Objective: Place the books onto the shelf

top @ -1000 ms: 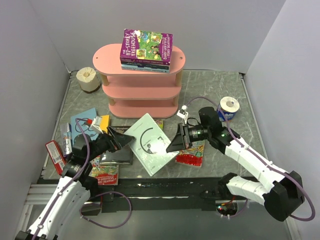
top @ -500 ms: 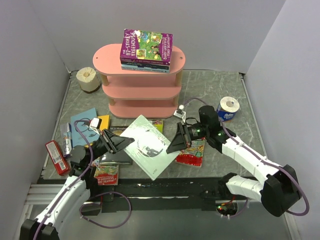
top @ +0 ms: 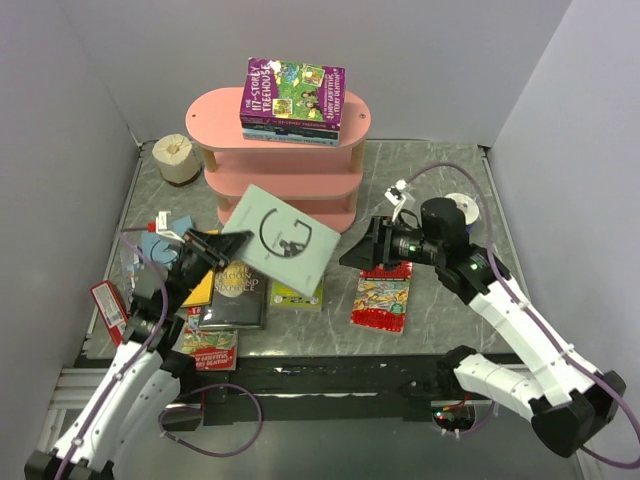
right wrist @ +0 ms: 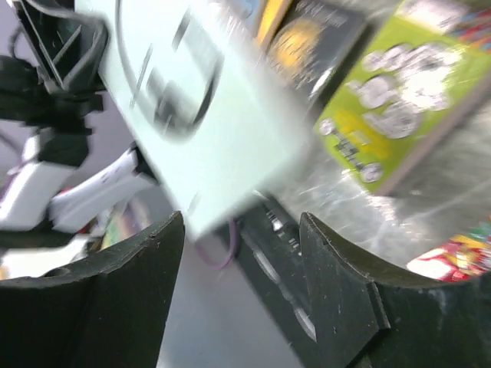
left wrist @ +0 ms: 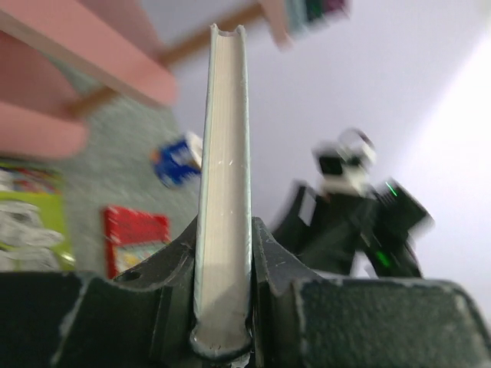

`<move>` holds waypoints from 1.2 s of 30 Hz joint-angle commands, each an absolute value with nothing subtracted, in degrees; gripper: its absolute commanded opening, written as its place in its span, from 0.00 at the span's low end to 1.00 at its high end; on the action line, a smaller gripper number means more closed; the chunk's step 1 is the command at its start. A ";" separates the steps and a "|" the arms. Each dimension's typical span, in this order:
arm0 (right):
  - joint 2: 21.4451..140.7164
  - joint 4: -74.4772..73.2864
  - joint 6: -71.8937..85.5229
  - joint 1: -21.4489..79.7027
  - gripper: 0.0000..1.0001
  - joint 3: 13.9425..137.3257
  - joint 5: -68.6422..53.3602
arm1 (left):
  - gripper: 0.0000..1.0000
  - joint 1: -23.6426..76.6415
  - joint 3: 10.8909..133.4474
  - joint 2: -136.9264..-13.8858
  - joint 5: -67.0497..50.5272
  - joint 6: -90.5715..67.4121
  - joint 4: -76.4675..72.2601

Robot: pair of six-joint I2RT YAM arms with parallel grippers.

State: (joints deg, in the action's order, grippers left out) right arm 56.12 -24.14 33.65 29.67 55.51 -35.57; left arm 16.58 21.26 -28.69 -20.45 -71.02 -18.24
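My left gripper (top: 218, 246) is shut on one edge of a pale grey-green book (top: 280, 237), holding it tilted in the air just in front of the pink shelf (top: 225, 108). In the left wrist view the book's page edge (left wrist: 225, 153) stands clamped between the fingers (left wrist: 270, 249) of the left gripper (left wrist: 225, 238). My right gripper (top: 362, 250) is open to the right of the book, apart from it; in its own view the right gripper (right wrist: 242, 230) has nothing between its jaws, and the pale book (right wrist: 199, 115) floats beyond. A purple-topped stack of books (top: 293, 98) lies on the top board.
On the table lie a black gold-emblem book (top: 235, 290), a lime green one (top: 296, 296), red ones (top: 383, 297) (top: 212, 346) (top: 108, 312) and a light blue one (top: 163, 238). Paper rolls stand at back left (top: 177, 158) and at right (top: 460, 208).
The left gripper shut on the pale book and raised it up toward the shelf. The right gripper let go of it, opened, and drew back to the right.
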 commanded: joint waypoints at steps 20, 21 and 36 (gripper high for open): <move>47.99 -24.87 31.99 28.92 0.65 52.56 -24.70 | 0.01 4.39 30.76 -52.03 -24.97 -78.93 -46.58; 48.16 -24.87 31.99 28.92 0.65 52.56 -24.70 | 0.01 4.39 30.59 -52.38 -24.35 -79.01 -47.02; 49.04 -22.77 32.69 28.92 0.63 52.74 -24.87 | 0.01 4.39 29.70 -72.50 -12.22 -87.27 -76.19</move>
State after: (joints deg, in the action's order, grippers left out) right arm 49.19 -26.06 32.93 29.19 52.27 -25.54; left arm 4.56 26.37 -69.43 -16.58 -81.76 -57.14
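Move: The left hand holds the grey-green book by its left edge. The slot between the shelf's top and middle boards is centred about 24 cm ahead of it, 10 cm right and roughly level. The treehouse stack is likewise 24 cm ahead and 10 cm right, but 12 cm above. On the table, 27 cm below, the lime-green book lies 2 cm ahead and 10 cm right. From the empty right hand, that slot is about 28 cm ahead, 17 cm left. Forward and some 5 cm left swings the left arm, keeping its pinch on the grey-green book: it first dips about 5 cm, then rises back level, pauses, and pushes on towards the upper slot, 14 cm forward in all, the hand turned some 15 degrees counter-clockwise. The open right hand eases 3 cm right, clear of the book. ##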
